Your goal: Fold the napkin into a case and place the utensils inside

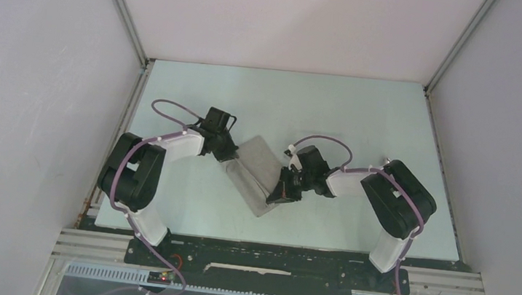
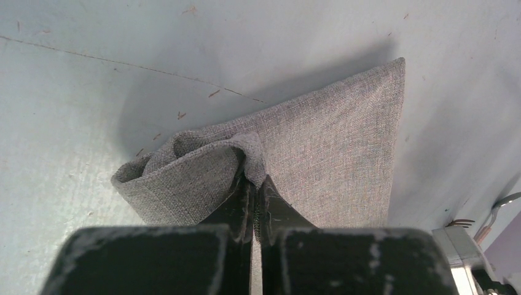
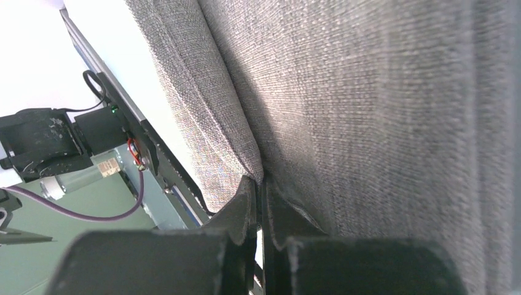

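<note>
The grey-beige napkin [image 1: 256, 167] lies partly folded mid-table, turned like a diamond. My left gripper [image 1: 226, 156] is shut on a bunched fold at its left corner; in the left wrist view the napkin [image 2: 332, 147] rises into a curled loop beside the closed gripper [image 2: 255, 184]. My right gripper [image 1: 277, 195] is shut on the napkin's lower right edge. In the right wrist view the napkin [image 3: 344, 92] fills the frame above that gripper [image 3: 261, 184]. The utensils [image 2: 491, 215] show only as metal tips with a pinkish handle at the left wrist view's right edge. No finished case shows.
The pale table [image 1: 363, 122] is boxed in by white walls on three sides. A black rail with cables [image 1: 269, 254] runs along the near edge, and it shows in the right wrist view as the rail [image 3: 153, 166] beside an arm base [image 3: 37, 141].
</note>
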Controlling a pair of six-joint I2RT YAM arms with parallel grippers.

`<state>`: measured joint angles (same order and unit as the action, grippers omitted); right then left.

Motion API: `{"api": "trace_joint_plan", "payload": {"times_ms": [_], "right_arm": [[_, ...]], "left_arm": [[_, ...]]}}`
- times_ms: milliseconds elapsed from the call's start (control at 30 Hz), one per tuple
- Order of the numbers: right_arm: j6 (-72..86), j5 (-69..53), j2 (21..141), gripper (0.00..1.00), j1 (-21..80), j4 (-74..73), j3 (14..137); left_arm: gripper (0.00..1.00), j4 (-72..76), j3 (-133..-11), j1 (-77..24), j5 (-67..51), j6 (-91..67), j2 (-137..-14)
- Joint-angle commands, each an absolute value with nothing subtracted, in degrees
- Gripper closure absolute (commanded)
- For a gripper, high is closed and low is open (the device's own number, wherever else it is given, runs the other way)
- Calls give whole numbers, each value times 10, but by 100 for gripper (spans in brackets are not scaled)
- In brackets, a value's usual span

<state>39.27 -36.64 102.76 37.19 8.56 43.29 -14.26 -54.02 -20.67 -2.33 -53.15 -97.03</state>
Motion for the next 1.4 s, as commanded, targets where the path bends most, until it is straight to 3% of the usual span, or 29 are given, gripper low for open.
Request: {"api": "trace_joint_plan", "payload": {"times_ms": [0,900,1000,1067,1167,1267,1367], "right_arm": [[351,-341,1004,100,358,26,444],[330,-330,1009,99,339,6,460],[312,-314,986,86,339,-44,473],[291,-285,954,65,342,-81,481],[243,-203,897,44,353,-136,498],[207,-141,865,32,384,-135,507],[201,-144,894,27,421,-94,527]], "left_arm": [[100,-113,-569,-206,-2,-539,-963],[100,-97,-598,-221,12,-540,-1017],[100,-96,-598,-221,14,-540,-1023],[100,-96,-595,-220,15,-540,-1025],[100,-95,-593,-220,14,-541,-1027],[100,-94,-592,-220,13,-543,-1027],[100,-93,-593,-220,14,-545,-1026]]}}
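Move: The napkin's raised flap is already pinched at both ends. Its middle lies about 7 cm ahead of the right hand and 3 cm to its left, a centimetre below; the near corner is some 5 cm back and 3 cm left, the right corner about 4 cm ahead and 8 cm right. From the left hand, the napkin's middle lies about 4 cm back and 9 cm right, the far corner 7 cm ahead and 6 cm right, both some 3 cm lower. The flap stays stretched between the two hands as both draw it forward and right across the napkin, about 2 cm, the left hand lifting slightly before lowering again and keeping its pinch. The right fingers then open wide, let go of the near end and rise some 4 cm, still drifting forward-right while tilting about 20 degrees more steeply downward. ##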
